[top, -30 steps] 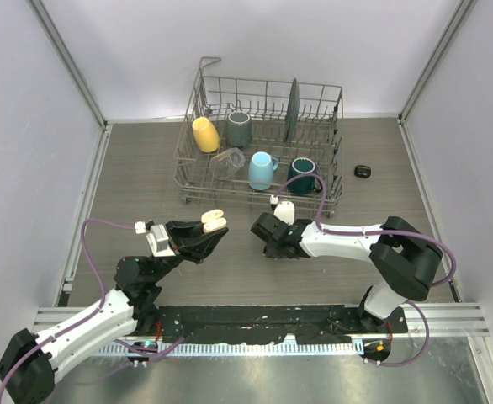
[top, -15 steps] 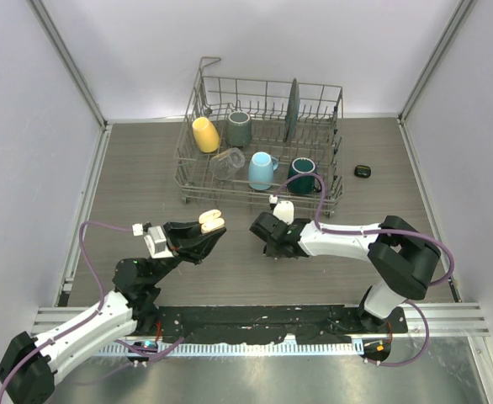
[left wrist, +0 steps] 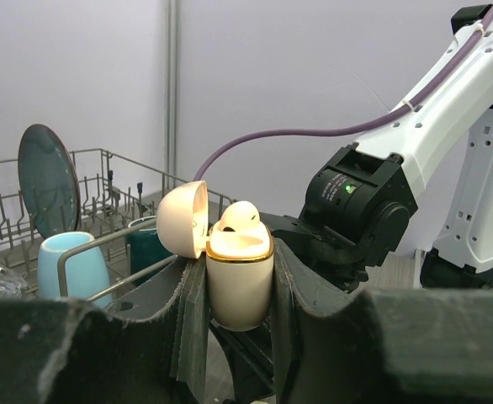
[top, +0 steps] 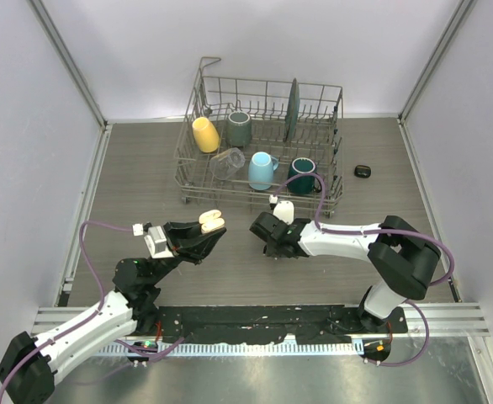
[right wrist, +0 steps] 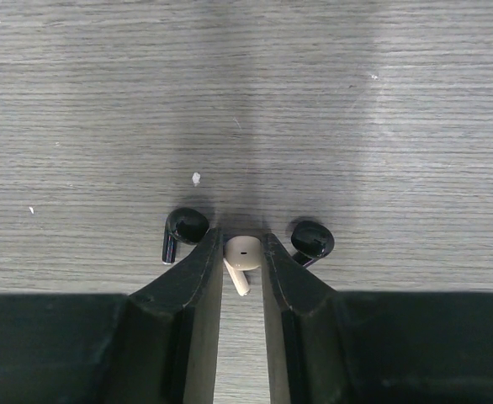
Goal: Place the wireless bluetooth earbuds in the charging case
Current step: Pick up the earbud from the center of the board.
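My left gripper (left wrist: pixel 238 276) is shut on the cream charging case (left wrist: pixel 239 286) and holds it upright above the table. The case's lid (left wrist: pixel 183 219) stands open and one cream earbud (left wrist: pixel 240 215) sits in it. From above, the case (top: pixel 212 220) sits at the tip of the left gripper (top: pixel 204 233). My right gripper (right wrist: pixel 241 241) is down at the table, shut on a second cream earbud (right wrist: pixel 245 252) whose stem points back between the fingers. A black earbud (right wrist: pixel 183 227) lies just outside the left finger and another black earbud (right wrist: pixel 311 240) just outside the right one. In the top view the right gripper (top: pixel 270 246) hides these earbuds.
A wire dish rack (top: pixel 263 199) stands behind both grippers with a yellow mug (top: pixel 205 134), a grey-green mug (top: pixel 239 128), a light blue mug (top: pixel 262 171), a dark teal mug (top: pixel 301 175), a glass (top: pixel 227 163) and a plate (top: pixel 292 109). A small black case (top: pixel 363 171) lies at the right.
The right gripper's jaws have closed onto the cream earbud on the table. The left gripper has stayed in place with the case.
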Robot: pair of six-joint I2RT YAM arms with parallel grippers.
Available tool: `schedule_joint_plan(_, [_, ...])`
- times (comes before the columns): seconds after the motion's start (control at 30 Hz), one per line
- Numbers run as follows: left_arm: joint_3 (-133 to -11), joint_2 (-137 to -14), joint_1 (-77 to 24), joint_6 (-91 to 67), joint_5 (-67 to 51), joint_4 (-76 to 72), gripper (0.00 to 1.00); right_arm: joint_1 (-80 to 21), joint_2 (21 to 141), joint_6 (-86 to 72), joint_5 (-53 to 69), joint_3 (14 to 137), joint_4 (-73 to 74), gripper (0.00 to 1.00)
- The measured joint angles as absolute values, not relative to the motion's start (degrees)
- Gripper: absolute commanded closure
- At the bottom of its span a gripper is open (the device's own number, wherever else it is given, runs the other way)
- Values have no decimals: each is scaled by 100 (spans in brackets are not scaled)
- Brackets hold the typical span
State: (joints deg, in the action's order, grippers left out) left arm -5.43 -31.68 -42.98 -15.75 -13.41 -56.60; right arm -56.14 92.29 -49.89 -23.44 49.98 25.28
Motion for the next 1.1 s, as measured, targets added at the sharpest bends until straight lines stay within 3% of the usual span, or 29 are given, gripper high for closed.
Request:
schedule_joint_plan(0.33, [-543, -3168, -4298, -1577, -1343, -5588, 100, -5614, 9168, -4989, -2338, 4974, 2530, 99])
schedule_joint_plan(0.53, [-543, -3168, -4298, -1577, -1341, -5581, 100, -5614, 8558, -4987, -2357, 4842, 2515, 99])
schedule_joint_plan(0.83, [-543, -3273, -4298, -1584, -1299, -5596, 100, -5736, 6628, -4989, -2847, 4567, 2276, 99])
schedule_joint_plan(1.1, [-543, -3492, -4298, -1610, -1251, -5723, 100, -6567, 4897, -4449, -3852, 4112, 1011, 99])
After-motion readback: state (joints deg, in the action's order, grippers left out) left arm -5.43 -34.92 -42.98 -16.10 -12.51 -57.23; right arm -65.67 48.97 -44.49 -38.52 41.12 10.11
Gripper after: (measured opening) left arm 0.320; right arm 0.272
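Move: The last white earbud is already between the right fingertips at the table. The open charging case it is meant for lies about 12 cm to the right hand's left, some 4 cm nearer the base and roughly 27 cm higher. From the right fingertips, one black earbud lies about 2 cm to the left and 1 cm ahead, the other about 3 cm to the right and 1 cm ahead. The left hand has the case right between its fingers. Keeping its pinch on the white earbud, the right hand lifts it off the table from between the two black ones, slowly at first, then fast and almost straight up by about 22 cm, nearing the case's height. The wrist swings some 50 degrees, bringing the fingers from steeply down to nearly level, pointing forward and left. The left hand keeps hold of the case and sinks about a centimetre. ##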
